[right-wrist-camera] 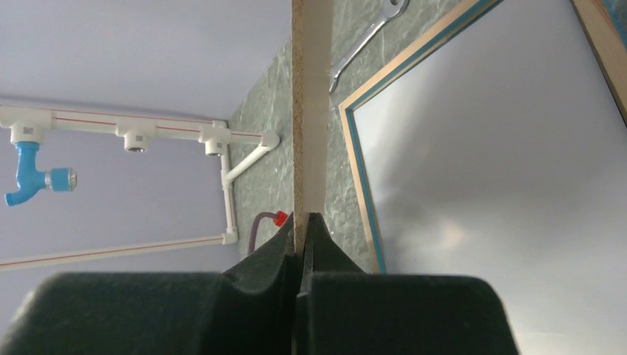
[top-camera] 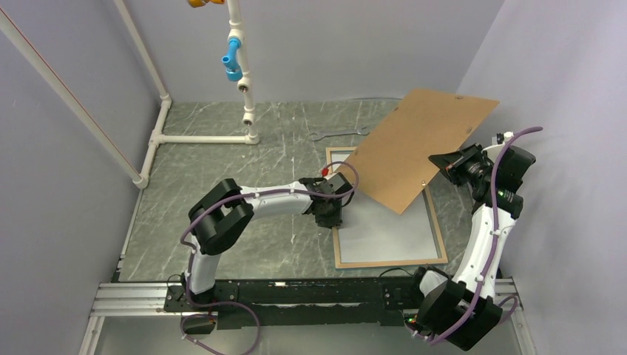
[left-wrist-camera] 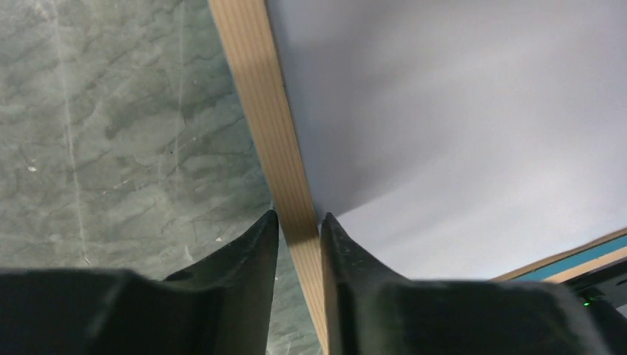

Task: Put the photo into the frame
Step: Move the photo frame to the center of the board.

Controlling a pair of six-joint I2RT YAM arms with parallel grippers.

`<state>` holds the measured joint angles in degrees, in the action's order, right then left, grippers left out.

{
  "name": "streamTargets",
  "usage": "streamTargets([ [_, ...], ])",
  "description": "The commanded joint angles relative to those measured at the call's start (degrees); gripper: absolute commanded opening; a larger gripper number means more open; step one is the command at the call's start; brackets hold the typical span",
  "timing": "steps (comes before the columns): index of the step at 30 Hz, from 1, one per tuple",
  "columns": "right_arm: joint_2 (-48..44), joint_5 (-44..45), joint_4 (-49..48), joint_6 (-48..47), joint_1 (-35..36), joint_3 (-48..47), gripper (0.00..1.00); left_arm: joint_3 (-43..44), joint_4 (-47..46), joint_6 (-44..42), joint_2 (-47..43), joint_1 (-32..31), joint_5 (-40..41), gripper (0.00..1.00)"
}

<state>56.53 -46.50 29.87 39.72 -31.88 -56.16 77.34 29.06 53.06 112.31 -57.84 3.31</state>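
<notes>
The frame (top-camera: 392, 261) lies flat on the table with its pale tan back up. A plain pale sheet (top-camera: 384, 229) fills its opening; I cannot tell whether this is the photo's white reverse, and no mountain print shows. My left gripper (top-camera: 329, 214) is shut on the frame's left rail (left-wrist-camera: 255, 96), a finger on each side, close up as the left gripper (left-wrist-camera: 299, 222). My right gripper (top-camera: 444, 164) is shut on the edge of the brown backing board (top-camera: 418, 144). The board is tilted in the air over the frame's far half, seen edge-on as the board (right-wrist-camera: 309, 111).
A white pipe rack with a blue tap (top-camera: 233, 63) stands at the back left. A metal wrench (top-camera: 336, 134) lies on the table behind the frame. Lilac walls close in on the left, back and right.
</notes>
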Motion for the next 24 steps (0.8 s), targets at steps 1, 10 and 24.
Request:
streamTargets([
  [1, -0.5, -2.54, -5.22, 1.09, -0.4, -0.96, 0.0, 2.25, 4.14, -0.48, 1.25, -0.21, 0.29, 0.2],
  [10, -0.5, -5.57, -7.83, 2.74, -0.31, 1.73, 0.0, -9.61, -0.23, 1.43, -7.48, 4.26, 0.68, 0.0],
  [24, 2.97, -8.71, -5.64, -1.66, 4.41, 1.48, 0.0, -25.53, 2.66, 3.65, -25.32, 8.33, 7.46, 0.0],
])
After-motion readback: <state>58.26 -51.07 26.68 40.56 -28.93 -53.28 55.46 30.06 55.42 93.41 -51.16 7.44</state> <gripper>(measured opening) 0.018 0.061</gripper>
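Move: The photo frame lies flat on the grey board with its left rail already between the left hand's open fingertips; its middle is about 16 cm to the right, 6 cm ahead and 1 cm below. The wrench lies some 29 cm ahead of that hand and 2 cm to its right. From the right hand, which already holds the brown backing board, the frame's middle is roughly 26 cm below, 9 cm left and 3 cm back. The frame's left rail is pinched as the left fingers close on it, and the frame is then dragged level to the left, towards the board's middle. That hand goes about 12 cm, easing back slightly at the end and turning some 10 degrees counter-clockwise. The right hand keeps its grip on the backing board, drifting about 2 cm left and 1 cm down with a slight counter-clockwise turn. ##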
